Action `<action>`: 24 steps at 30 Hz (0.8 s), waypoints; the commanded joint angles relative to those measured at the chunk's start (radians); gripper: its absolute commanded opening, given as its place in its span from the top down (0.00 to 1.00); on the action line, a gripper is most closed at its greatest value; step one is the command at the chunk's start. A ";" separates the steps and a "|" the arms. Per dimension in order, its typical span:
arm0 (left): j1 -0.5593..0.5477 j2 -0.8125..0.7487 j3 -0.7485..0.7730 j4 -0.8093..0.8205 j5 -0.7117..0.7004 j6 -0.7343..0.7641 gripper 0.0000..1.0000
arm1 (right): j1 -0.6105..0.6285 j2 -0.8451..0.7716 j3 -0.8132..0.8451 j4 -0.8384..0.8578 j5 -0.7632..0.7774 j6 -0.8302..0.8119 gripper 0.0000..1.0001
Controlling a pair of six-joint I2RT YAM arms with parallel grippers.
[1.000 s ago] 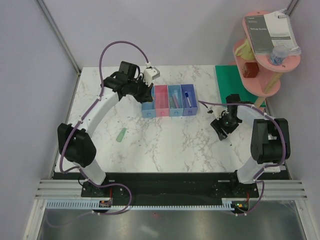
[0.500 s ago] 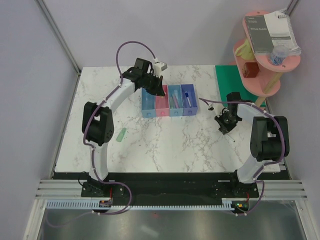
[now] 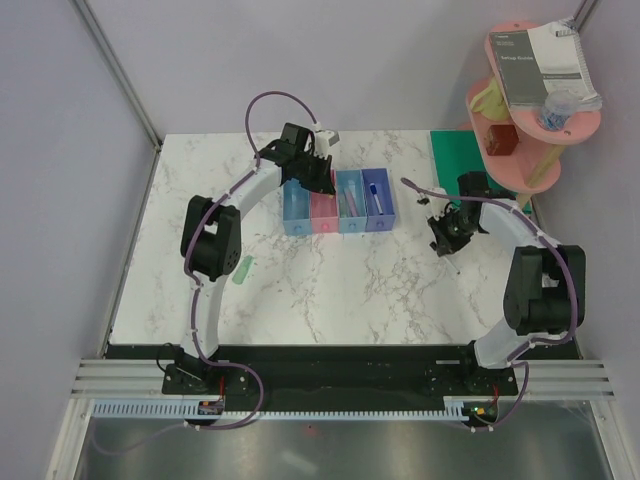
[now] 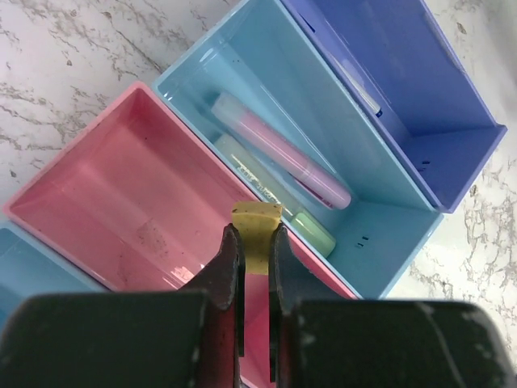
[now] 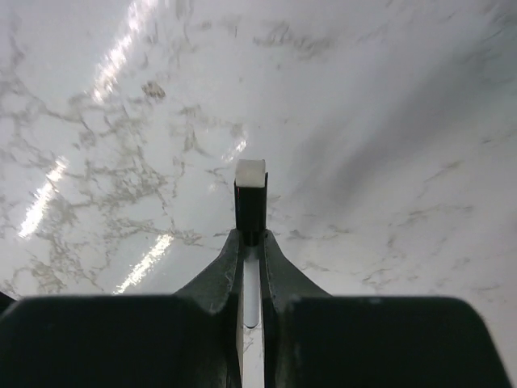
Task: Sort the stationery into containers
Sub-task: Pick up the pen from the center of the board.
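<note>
The containers stand in a row: light blue bin [image 3: 296, 214], pink bin [image 3: 322, 210] [image 4: 113, 202], second light blue bin [image 3: 349, 205] [image 4: 380, 234], dark blue bin [image 3: 378, 200] [image 4: 420, 97]. My left gripper [image 3: 320, 178] [image 4: 256, 242] is shut on a small tan block [image 4: 257, 230] above the pink bin's right wall. A pink marker [image 4: 283, 153] and a green marker [image 4: 313, 232] lie in the second light blue bin. A green marker [image 3: 243, 269] rests on the table. My right gripper [image 3: 447, 240] [image 5: 250, 242] is shut on a thin pen [image 5: 250, 202], black with a white end, above the marble.
A pink tiered shelf [image 3: 530, 130] with a spiral booklet [image 3: 548, 62] stands at the back right, beside a green mat [image 3: 455, 160]. The dark blue bin holds a slim pen [image 4: 355, 85]. The left arm's elbow [image 3: 210, 240] hangs near the loose green marker.
The left gripper has moved right with the tan block, from over the left light blue bin to the pink one. The right gripper has shut on the pen and shifted toward the back.
</note>
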 commanded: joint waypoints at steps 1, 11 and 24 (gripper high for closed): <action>-0.004 0.002 0.000 0.065 -0.038 -0.012 0.91 | 0.002 -0.102 0.150 0.009 -0.161 0.114 0.93; -0.003 -0.019 -0.059 0.066 -0.077 0.033 0.65 | 0.005 -0.027 0.322 0.305 -0.399 0.515 0.94; -0.003 -0.134 -0.120 0.068 -0.112 0.057 0.47 | 0.149 0.265 0.534 0.541 -0.442 0.702 0.95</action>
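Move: The right hand already holds the black-capped pen about 5 cm above the table. The dark-blue container lies some 12 cm ahead of this hand and 14 cm to its left, its middle slightly lower, with the blue marker lying in it. The right light-blue container stands about 7 cm left of the dark-blue one. The left hand holds the yellow eraser; from it, the pink container's middle is about 8 cm below, 2 cm back and 1 cm left, with the right light-blue container about 6 cm right of the pink one. Keeping its grip on the pen, the right hand first climbs steeply forward and left away from the tabletop, then levels off and sweeps on towards the back part of the dark-blue container, about 16 cm forward, 15 cm left and 14 cm up in all, while the wrist swings some 40 degrees so the fingers point towards the left. Meanwhile the left hand sinks a couple of centimetres towards the pink container and drifts slightly left, opening its fingers to about half and letting go of the yellow eraser. ##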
